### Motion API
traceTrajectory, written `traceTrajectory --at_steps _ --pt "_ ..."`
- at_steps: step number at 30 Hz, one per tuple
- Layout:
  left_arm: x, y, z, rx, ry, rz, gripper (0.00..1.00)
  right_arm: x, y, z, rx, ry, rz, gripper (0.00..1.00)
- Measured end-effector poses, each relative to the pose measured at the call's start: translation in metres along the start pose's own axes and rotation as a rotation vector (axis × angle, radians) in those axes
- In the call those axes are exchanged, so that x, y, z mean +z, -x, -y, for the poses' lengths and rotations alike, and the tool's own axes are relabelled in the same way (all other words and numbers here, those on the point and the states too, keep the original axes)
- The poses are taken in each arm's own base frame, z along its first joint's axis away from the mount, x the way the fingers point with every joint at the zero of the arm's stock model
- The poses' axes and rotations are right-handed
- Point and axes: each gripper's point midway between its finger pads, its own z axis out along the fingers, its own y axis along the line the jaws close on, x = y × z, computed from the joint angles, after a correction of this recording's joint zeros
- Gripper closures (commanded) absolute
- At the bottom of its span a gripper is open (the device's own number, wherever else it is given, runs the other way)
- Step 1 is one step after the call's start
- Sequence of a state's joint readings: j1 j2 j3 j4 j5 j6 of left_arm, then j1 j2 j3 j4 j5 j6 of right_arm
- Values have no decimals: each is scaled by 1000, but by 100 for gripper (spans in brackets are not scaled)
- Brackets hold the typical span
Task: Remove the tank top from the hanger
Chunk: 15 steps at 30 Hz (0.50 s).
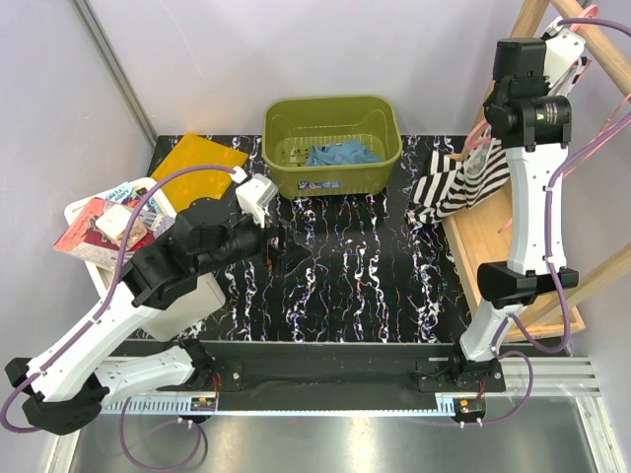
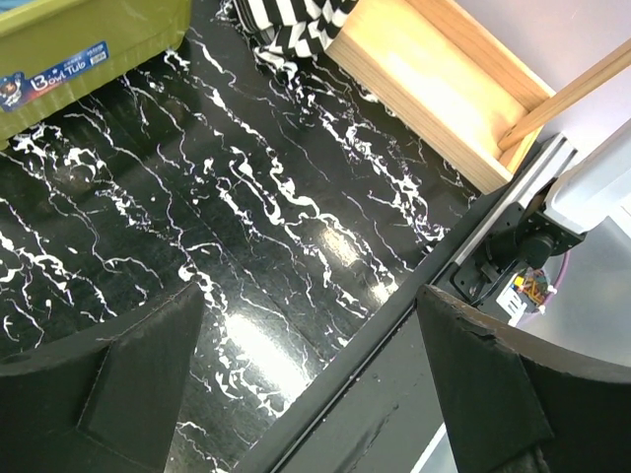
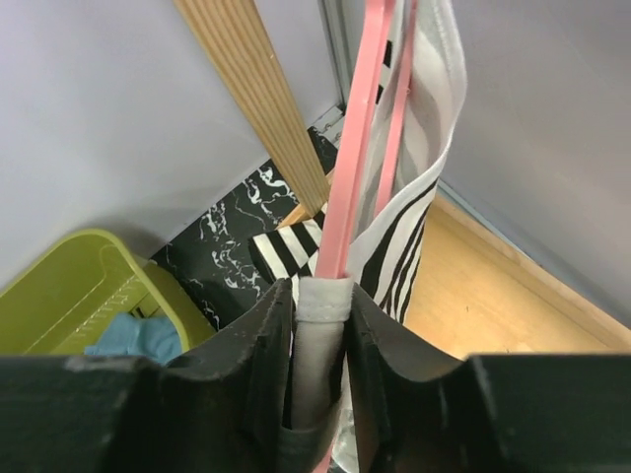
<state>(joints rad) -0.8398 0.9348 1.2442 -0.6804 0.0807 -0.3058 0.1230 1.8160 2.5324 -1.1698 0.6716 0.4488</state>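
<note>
The black-and-white striped tank top [image 1: 449, 187] hangs from a pink hanger [image 3: 360, 148] on the wooden rack at the right, and its hem trails onto the table. My right gripper [image 3: 321, 296] is raised beside the rack. It is closing on the tank top's white strap [image 3: 323, 298] where the strap wraps over the hanger's arm. More striped fabric [image 3: 414, 227] hangs behind the fingers. My left gripper [image 1: 296, 251] hovers open over the middle of the table, with nothing between its fingers [image 2: 138, 374].
A green basket [image 1: 332, 143] holding a blue cloth [image 1: 340, 153] stands at the back centre. The wooden rack [image 1: 493, 236] with slanted poles fills the right side. A white bin of books [image 1: 108, 222] and an orange sheet [image 1: 197, 158] lie at the left.
</note>
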Motion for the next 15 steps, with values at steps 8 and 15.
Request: traceTrajectory --at_steps 8,15 --pt "2 -3 -1 0 7 -26 7 -1 7 5 22 -34 29 84" --pt "3 1 0 -2 6 -22 7 -4 20 2 47 -19 60 100"
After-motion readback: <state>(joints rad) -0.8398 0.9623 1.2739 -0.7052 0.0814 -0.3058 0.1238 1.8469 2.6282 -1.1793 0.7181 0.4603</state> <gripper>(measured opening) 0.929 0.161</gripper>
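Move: The striped tank top's strap, wrapped round its pink hanger, is already between the right fingertips, within about 1 cm of the hand point. The shirt's hem lies some 8 cm ahead, 12 cm to the left and 38 cm below. The green basket sits roughly 10 cm ahead, 42 cm left and 38 cm lower. From the left hand, that strap is about 25 cm ahead, 50 cm to the right and 10 cm higher. The right fingers close the rest of the way and pinch the tank top's white strap where it wraps the pink hanger. Then the hand rises about 2 cm with that grip, tilting its fingertips up some 5 degrees and barely shifting otherwise. ##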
